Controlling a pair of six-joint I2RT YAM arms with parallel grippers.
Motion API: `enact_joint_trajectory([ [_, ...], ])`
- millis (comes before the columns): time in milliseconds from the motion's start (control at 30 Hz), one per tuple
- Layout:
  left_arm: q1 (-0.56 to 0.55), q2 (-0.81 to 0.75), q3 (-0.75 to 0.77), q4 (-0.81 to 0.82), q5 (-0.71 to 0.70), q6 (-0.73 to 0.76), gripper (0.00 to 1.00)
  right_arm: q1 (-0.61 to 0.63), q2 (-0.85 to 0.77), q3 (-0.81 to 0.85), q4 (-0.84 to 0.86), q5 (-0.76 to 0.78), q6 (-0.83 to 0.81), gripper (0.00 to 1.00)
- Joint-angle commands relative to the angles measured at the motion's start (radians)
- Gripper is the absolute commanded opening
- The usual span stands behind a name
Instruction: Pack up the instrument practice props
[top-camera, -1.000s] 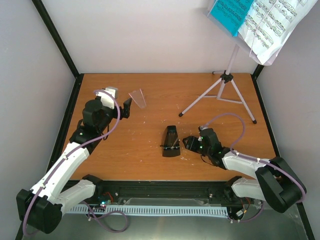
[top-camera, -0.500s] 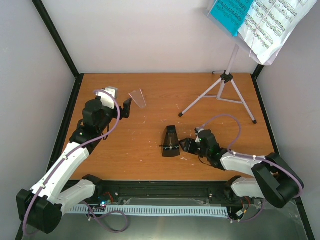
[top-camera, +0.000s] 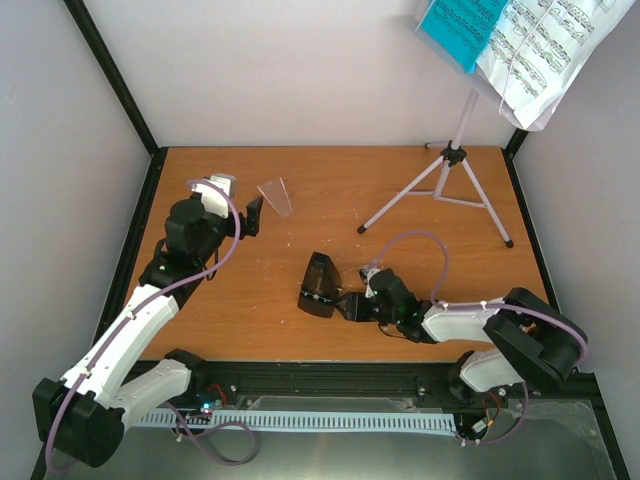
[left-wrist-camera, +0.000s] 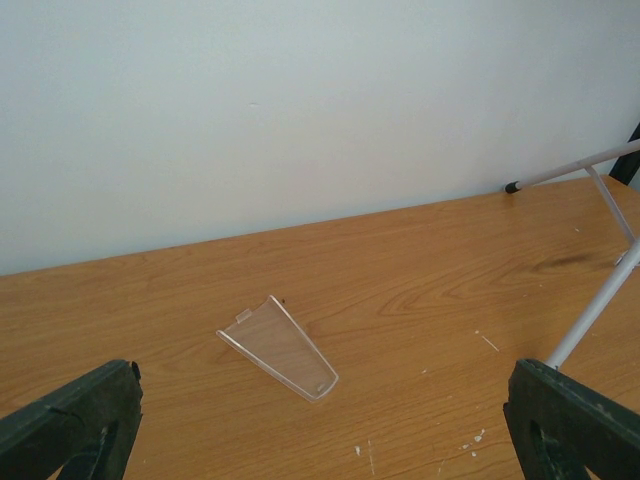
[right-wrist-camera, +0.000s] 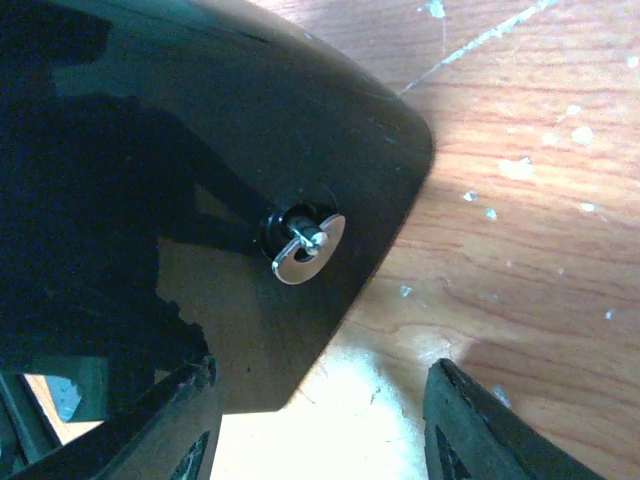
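The small black pyramid metronome (top-camera: 320, 285) lies on the wooden table, left of centre. My right gripper (top-camera: 353, 303) is pressed against its right side. In the right wrist view the metronome (right-wrist-camera: 200, 120) fills the upper left, its silver key (right-wrist-camera: 305, 245) showing. The right gripper (right-wrist-camera: 320, 375) is open: the left finger meets the black body and the right finger stands apart over bare wood. The silver tripod music stand (top-camera: 450, 175) stands at the back right, with the teal folder (top-camera: 460, 25) and sheet music (top-camera: 545, 50) on its desk. My left gripper (top-camera: 255, 215) hangs wide open and empty.
A clear plastic cover (top-camera: 275, 196) lies flat at the back left, just ahead of the left gripper (left-wrist-camera: 322, 400), and shows as a clear trapezoid cover (left-wrist-camera: 280, 348) in the left wrist view. Tripod legs (left-wrist-camera: 600, 290) spread over the back right. Grey walls close the table's sides.
The right gripper has moved left along the table and the metronome has shifted left with it, turning slightly. The left arm and the clear cover have not moved.
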Motion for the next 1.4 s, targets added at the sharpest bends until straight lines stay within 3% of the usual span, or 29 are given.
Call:
enact_joint_trajectory([
  [0, 0.001, -0.014, 0.0, 0.032, -0.014, -0.001, 1.0, 0.008, -0.084, -0.005, 0.0, 0.052, -0.036, 0.59],
  [200, 0.001, -0.016, 0.0, 0.035, -0.002, -0.001, 1.0, 0.007, -0.346, -0.017, -0.256, 0.114, -0.162, 0.83],
  [300, 0.001, -0.015, 0.0, 0.036, 0.002, -0.001, 1.0, 0.006, -0.497, -0.004, -0.314, 0.068, -0.224, 0.98],
  [500, 0.001, -0.008, 0.0, 0.037, 0.005, -0.002, 0.99, 0.006, -0.635, 0.098, -0.221, -0.08, -0.371, 1.0],
  [600, 0.001, -0.004, 0.001, 0.036, 0.006, -0.003, 0.99, 0.006, -0.59, 0.152, -0.156, -0.185, -0.501, 1.0],
  [800, 0.001, -0.005, -0.001, 0.034, -0.007, -0.001, 0.99, 0.006, -0.428, 0.279, -0.118, -0.237, -0.729, 1.0],
  [933, 0.001, -0.004, -0.005, 0.037, 0.002, 0.0, 0.99, 0.006, -0.316, 0.283, -0.005, -0.29, -0.836, 1.0],
  [1367, 0.001, 0.02, -0.002, 0.036, 0.017, -0.007, 1.0, 0.006, -0.06, 0.214, 0.227, -0.207, -0.937, 1.0],
])
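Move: Just left of the right hand, low by the table, stands the upright metronome, its middle about 7 cm to the left, 2 cm farther out and 7 cm higher; its narrow top stands well above the fingers. The clear cover lies flat some 37 cm ahead and 21 cm left, the music stand's nearest foot about 25 cm ahead and 6 cm right. From the left hand the metronome is about 7 cm back, 12 cm right and 19 cm below. Coming free of the metronome's right side near its winding key, the right hand climbs some 23 cm while its fingers spread from half open to fully open. Still rising, it swings left towards the metronome's top, its wrist turning counter-clockwise and levelling from steeply down to pointing left, then sinks about 7 cm to bring the open fingers close about that top. ##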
